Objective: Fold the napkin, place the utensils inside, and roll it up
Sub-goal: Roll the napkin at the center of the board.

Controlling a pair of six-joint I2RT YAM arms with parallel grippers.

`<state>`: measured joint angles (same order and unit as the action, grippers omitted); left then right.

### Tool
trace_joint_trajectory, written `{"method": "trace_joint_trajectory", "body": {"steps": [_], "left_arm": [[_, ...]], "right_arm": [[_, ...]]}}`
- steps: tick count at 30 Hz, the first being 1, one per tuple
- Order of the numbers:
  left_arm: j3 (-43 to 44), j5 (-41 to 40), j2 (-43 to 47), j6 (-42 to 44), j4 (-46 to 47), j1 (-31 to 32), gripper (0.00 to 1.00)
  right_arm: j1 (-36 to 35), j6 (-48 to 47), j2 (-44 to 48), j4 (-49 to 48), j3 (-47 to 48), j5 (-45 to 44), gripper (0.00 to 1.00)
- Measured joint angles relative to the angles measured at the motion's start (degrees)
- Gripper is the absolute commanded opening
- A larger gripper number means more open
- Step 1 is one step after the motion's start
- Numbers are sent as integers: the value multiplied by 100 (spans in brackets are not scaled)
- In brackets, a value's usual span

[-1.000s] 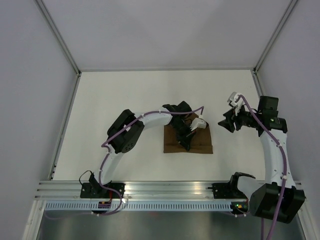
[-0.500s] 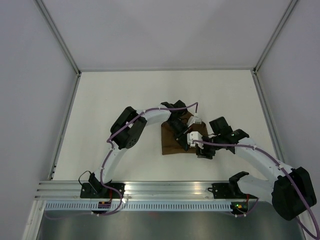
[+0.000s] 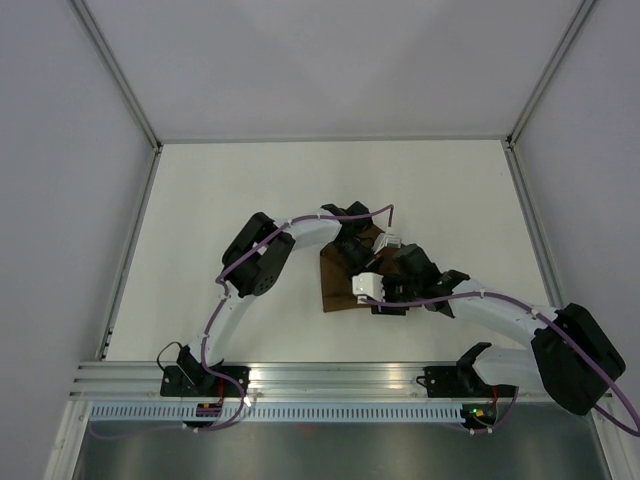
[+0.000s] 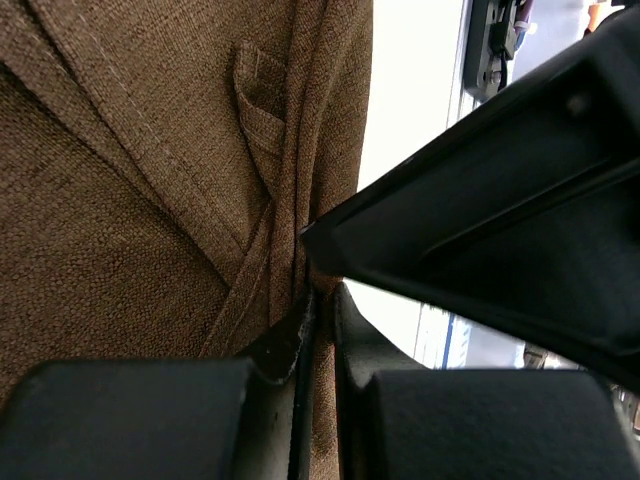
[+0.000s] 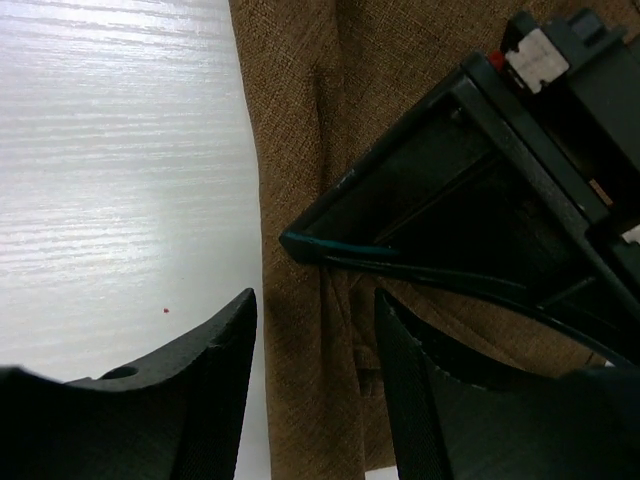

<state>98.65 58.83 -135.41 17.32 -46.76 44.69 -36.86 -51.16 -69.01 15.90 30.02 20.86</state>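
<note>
The dark-brown napkin (image 3: 338, 285) lies folded mid-table, with both arms partly over it. In the left wrist view the napkin (image 4: 150, 200) shows stitched hems and pleats, and my left gripper (image 4: 322, 335) is shut on a fold of its cloth. From above, the left gripper (image 3: 362, 268) sits by the napkin's near edge. My right gripper (image 5: 315, 300) is open, astride the napkin (image 5: 300, 130) edge: one finger over bare table, one over cloth. A thin teal strip (image 5: 335, 248) shows under the left gripper's body (image 5: 500, 180); whether it is one of the utensils I cannot tell.
The white table (image 3: 250, 190) is walled by grey panels at the back and sides. An aluminium rail (image 3: 330, 378) carrying both arm bases runs along the near edge. The two grippers (image 3: 388, 303) crowd together over the napkin.
The right arm has swung in from the table's right side to the napkin, ending beside the left gripper. The left gripper stays shut on the cloth, and the napkin looks narrower.
</note>
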Motion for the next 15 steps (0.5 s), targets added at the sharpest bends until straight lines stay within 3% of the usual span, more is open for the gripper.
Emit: {"method": "trace_joint_trajectory", "body": {"steps": [4,10,13,14,15], "left_arm": [[0,0,-2,0,-7,-11,2],[0,4,-7,0,-9,-24,3],[0,-2,-7,-7,-33,-35,10],[0,-11,-7,-20,-44,-46,13],[0,-15,-7,-33,-57,-55,19]], "right_arm": [[-105,33,-205,-203,-7,-122,55],[-164,42,-450,-310,-35,-173,45],[-168,63,-485,-332,-33,-138,28],[-181,83,-501,-330,-33,-131,17],[-186,72,-511,-352,-28,-136,14]]}}
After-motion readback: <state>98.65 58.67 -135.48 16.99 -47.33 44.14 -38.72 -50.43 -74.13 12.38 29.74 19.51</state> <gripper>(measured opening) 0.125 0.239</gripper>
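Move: Right under my right hand, about 2 cm below its open fingers and a centimetre left, is the rolled near edge of the napkin, which runs left to right. My left hand's tips already grip the same roll some 3 cm to the left of my right hand. The flat napkin's middle is about 7 cm ahead of my right hand and 4 cm left. From my left hand, the stretch of roll wanted lies roughly 3 cm to the right and level ahead. While my left hand stays put and keeps its pinch on the roll, I lower my right hand almost straight down, about 2 cm, with its fingers straddling the napkin's rolled edge. As I get down I close them from a bit over half open to about a quarter, bringing both tips onto the roll close beside my left fingertips. ##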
